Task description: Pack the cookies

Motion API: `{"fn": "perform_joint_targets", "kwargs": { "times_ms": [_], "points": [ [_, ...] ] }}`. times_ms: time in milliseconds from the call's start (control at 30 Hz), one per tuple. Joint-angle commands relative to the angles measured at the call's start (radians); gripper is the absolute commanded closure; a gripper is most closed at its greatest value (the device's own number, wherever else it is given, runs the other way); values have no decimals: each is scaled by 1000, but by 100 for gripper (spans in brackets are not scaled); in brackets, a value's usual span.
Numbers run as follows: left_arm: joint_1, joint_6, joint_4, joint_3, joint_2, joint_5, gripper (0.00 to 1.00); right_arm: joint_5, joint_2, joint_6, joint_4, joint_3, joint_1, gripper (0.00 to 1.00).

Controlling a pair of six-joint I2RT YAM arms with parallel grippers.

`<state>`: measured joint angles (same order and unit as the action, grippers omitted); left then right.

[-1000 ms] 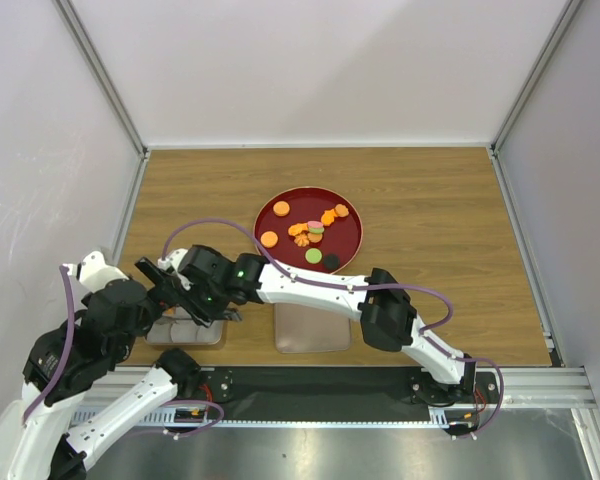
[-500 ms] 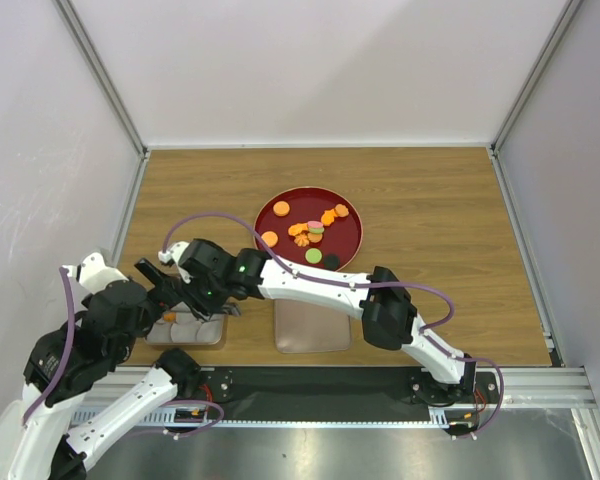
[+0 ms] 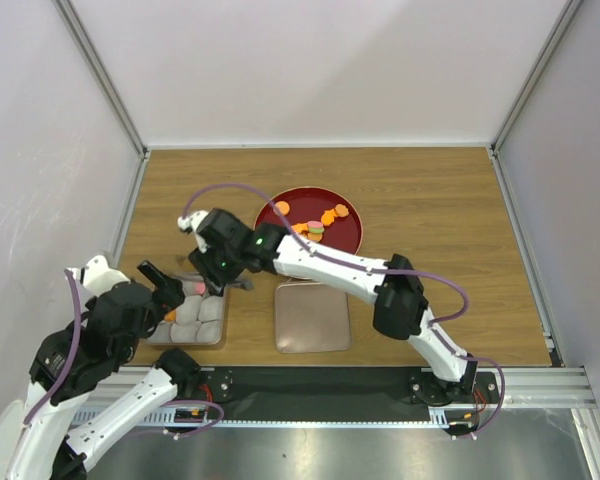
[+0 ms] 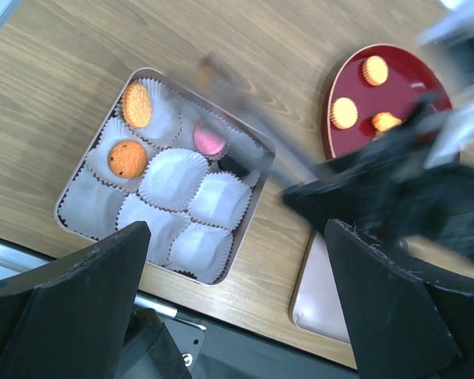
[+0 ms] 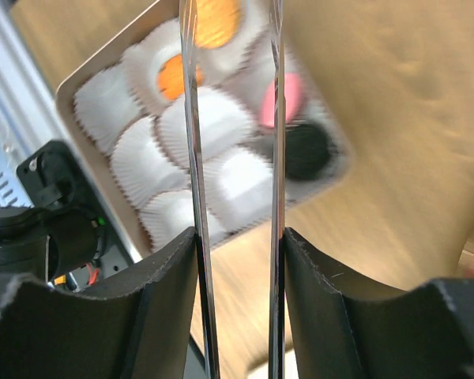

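Several cookies (image 3: 327, 216), mostly orange, lie on the red plate (image 3: 346, 243). Two orange cookies (image 4: 137, 105), a pink one (image 4: 209, 140) and a dark one (image 4: 235, 164) sit in white paper cups in the metal tin (image 4: 246, 219). My right gripper (image 5: 238, 237) is shut on metal tongs (image 5: 191, 118), whose two blades stand apart with nothing between them. It hangs over the tin's far right corner (image 3: 220, 268). My left gripper (image 4: 237, 300) is open and empty, high above the left part of the tin.
A pinkish-brown rounded-square lid (image 3: 312, 318) lies right of the tin (image 3: 216, 338), below the plate. Several paper cups (image 4: 174, 178) in the tin hold nothing. Grey walls close in the table on three sides.
My right arm has lifted off the tin and swung away toward the plate, uncovering the tin. The left arm has barely moved.
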<state>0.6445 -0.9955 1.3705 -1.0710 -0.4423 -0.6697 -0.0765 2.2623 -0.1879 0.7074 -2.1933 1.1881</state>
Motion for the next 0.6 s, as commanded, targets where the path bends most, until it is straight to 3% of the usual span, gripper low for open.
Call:
{"fn": "perform_joint_targets", "kwargs": {
  "times_ms": [0,267,567],
  "points": [
    [-2,-22,91,20,-27,-16,0,37,-147,-27,38,-7,-48,50],
    [-3,47,1,65,-56,27,0,121,-274,-88,147,109,-174,50],
    [-2,121,-80,120,-72,104,0,136,-299,-91,280,201,-274,50]
  ]
}}
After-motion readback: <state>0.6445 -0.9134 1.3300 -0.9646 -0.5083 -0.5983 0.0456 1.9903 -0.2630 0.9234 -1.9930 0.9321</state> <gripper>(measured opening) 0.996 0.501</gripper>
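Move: The right hand, still holding the tongs, has the red cookie plate's middle about 21 cm ahead and 21 cm right, 15 cm below. The plate's green cookie lies roughly 13 cm ahead, 22 cm right; the tan mat 5 cm back, 21 cm right; the packing tray 9 cm left, 4 cm back. From the left hand the plate is some 27 cm ahead, 31 cm right, 24 cm below. Right hand swings tongs some 18 cm right-forward towards the plate, arching up then down; open left hand sinks 4 cm. ##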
